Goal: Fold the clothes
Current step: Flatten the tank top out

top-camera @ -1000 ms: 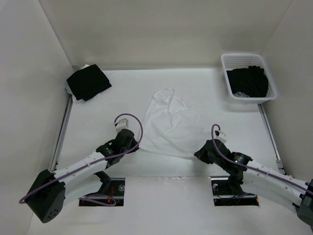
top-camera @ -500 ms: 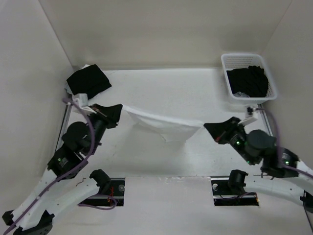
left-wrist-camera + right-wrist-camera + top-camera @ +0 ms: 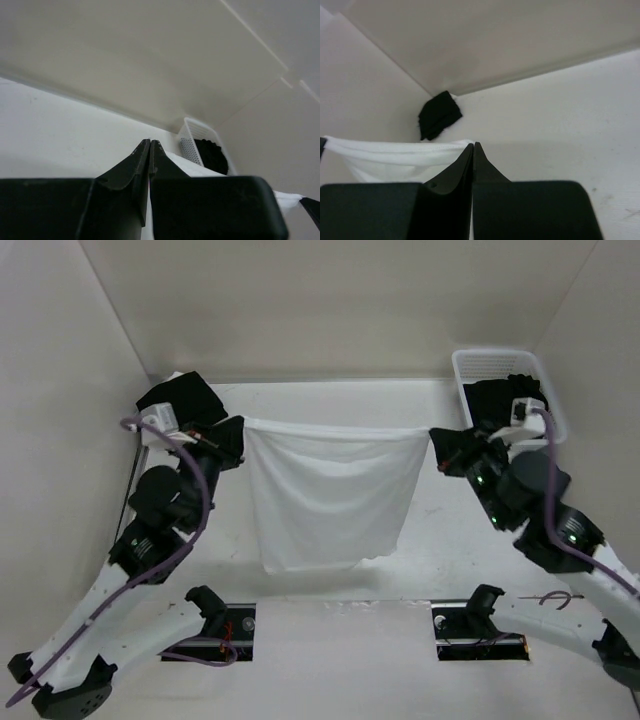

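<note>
The white top (image 3: 328, 495) hangs spread flat in the air between both arms, its upper hem pulled into a nearly straight line. My left gripper (image 3: 243, 430) is shut on the hem's left corner and my right gripper (image 3: 431, 440) is shut on its right corner. The lower edge dangles near the table's front. In the left wrist view the shut gripper (image 3: 149, 142) has the white top (image 3: 200, 169) running off to the right. The right wrist view has the shut gripper (image 3: 472, 145) with the hem of the white top (image 3: 395, 148) stretching left.
A white plastic basket (image 3: 463, 368) holding black garments (image 3: 508, 400) stands at the back right, close behind my right arm. A folded black garment (image 3: 176, 400) lies in the back left corner. White walls enclose the table on three sides.
Both arms have risen from low over the table and moved apart. The white top went from lying crumpled to hanging stretched out full width between them.
</note>
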`<action>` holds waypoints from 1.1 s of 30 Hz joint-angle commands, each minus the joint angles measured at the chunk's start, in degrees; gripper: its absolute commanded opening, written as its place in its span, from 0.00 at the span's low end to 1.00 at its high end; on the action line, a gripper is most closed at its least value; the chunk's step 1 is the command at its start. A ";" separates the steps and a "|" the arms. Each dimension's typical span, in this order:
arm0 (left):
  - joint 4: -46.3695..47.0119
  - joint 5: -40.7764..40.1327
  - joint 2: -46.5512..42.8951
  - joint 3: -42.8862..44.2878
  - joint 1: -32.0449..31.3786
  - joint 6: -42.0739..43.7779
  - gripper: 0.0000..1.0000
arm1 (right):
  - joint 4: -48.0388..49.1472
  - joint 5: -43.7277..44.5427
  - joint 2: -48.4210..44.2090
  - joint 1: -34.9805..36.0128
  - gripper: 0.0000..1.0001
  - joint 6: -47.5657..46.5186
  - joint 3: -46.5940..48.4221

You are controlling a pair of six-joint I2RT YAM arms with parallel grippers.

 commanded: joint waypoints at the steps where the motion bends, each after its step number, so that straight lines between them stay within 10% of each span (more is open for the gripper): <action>1: 6.21 0.92 6.09 -3.17 4.14 0.48 0.00 | 7.57 -20.42 5.24 -15.13 0.01 1.30 -2.24; 9: 11.66 19.99 26.30 4.27 25.67 -10.68 0.00 | 16.48 -44.72 25.89 -36.80 0.00 7.03 10.37; 16: 12.28 22.73 29.67 15.37 27.63 -9.81 0.00 | 11.55 -48.07 30.50 -39.36 0.01 6.06 24.04; 33: 8.88 22.38 -3.35 -42.09 25.25 -18.41 0.01 | 30.71 -42.02 6.77 -26.55 0.01 16.77 -43.88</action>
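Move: Both hands pinch the tank top by its hem corners, about 42 cm above the table. It hangs with its middle some 19 cm below and 5 cm behind the hands, 14 cm to the left hand's right and 14 cm to the right hand's left. The bare table to lay it on is about 20 cm ahead, 12 cm right of the left hand and 16 cm left of the right hand. The dark folded pile is some 33 cm ahead and 23 cm left of the left hand. The basket is roughly 35 cm ahead and 28 cm right of the right hand. Keep both grippers pinched on the hem corners and swing them together forward and down, nearly 20 cm out over the bare table. Then lift them while starting back, and keep drawing back towards the bases as they sink steeply to end about 29 cm lower than they began, fingers tipping some 30 degrees downward, hem still held off the table. ##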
